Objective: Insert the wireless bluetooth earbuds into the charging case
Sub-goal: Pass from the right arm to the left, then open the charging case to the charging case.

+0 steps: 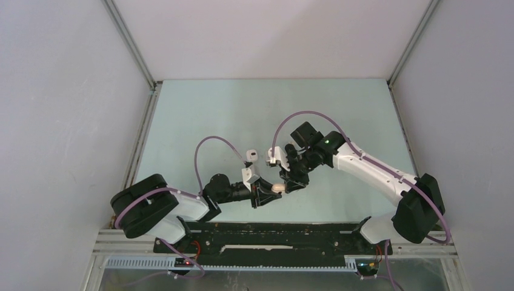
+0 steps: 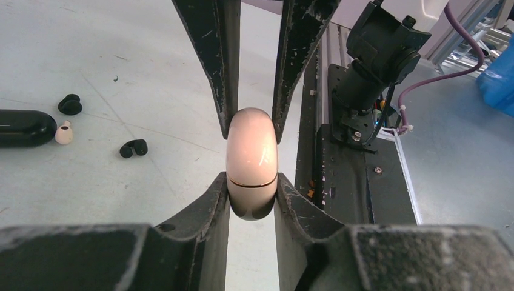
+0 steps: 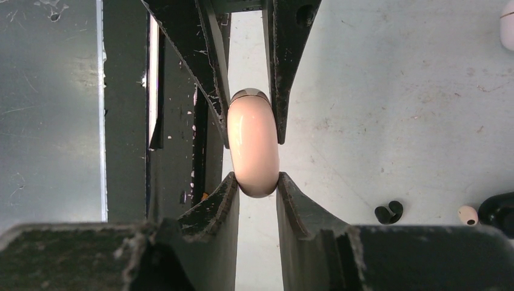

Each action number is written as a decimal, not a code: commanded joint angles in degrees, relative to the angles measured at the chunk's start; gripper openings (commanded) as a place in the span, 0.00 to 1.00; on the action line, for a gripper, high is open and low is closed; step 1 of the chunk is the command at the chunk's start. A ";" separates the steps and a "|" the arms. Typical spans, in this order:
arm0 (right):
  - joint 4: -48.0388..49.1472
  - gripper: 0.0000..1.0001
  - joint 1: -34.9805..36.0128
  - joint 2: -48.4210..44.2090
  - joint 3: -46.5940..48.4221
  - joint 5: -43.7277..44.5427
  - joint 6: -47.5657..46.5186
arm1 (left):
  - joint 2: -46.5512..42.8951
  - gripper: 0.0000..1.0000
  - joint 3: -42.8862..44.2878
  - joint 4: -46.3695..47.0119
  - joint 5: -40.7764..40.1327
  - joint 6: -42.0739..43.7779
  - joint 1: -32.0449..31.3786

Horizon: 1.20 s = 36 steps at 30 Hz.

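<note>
A glossy pale pink charging case point(image 2: 251, 159) with a thin gold seam is held between both grippers, its lid closed. My left gripper point(image 2: 253, 189) is shut on the end with the seam. My right gripper point(image 3: 257, 182) is shut on the opposite end of the same case point(image 3: 253, 145). In the top view the case point(image 1: 277, 188) sits between the left gripper point(image 1: 270, 194) and the right gripper point(image 1: 286, 182), near the front middle of the table. Two black earbuds point(image 2: 70, 104) point(image 2: 133, 148) and a white earbud point(image 2: 63, 132) lie loose on the table.
A glossy black case point(image 2: 23, 127) lies beside the white earbud. A small white object point(image 1: 251, 155) rests on the table behind the grippers. The black base rail point(image 2: 339, 182) and the right arm's base point(image 2: 376, 54) are close by.
</note>
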 commanded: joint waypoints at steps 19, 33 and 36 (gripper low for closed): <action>0.59 0.62 -5.28 -0.63 0.38 -8.49 1.79 | 2.22 0.00 -0.20 11.13 3.35 -2.18 -0.22; 0.13 0.62 -10.98 1.32 3.39 -15.98 5.72 | 2.40 0.00 0.05 11.24 4.42 -1.92 -0.81; 0.09 0.62 -11.98 0.74 3.37 -17.11 5.90 | 2.39 0.00 0.31 10.82 4.47 -1.87 -0.90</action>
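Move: The pink case is held in the air between both grippers. Its middle lies about 2 cm right and 1 cm ahead of the left hand, and about 2 cm left and 1 cm below the right hand, level with it front to back. On the table some 12 cm below the right hand, the nearest black earbud sits roughly 3 cm ahead and 4 cm right, the pink earbud 8 cm ahead and 4 cm right, and the white case 9 cm ahead and 11 cm left. Open the right gripper to about twice its gap so it lets go of the pink case, and take it up about 2 cm and forward, easing back briefly partway, while tilting the wrist some 15 degrees; keep one right fingertip close by the lid. Hold the case's base in the still-pinched left fingers and raise it 1.5 cm. ##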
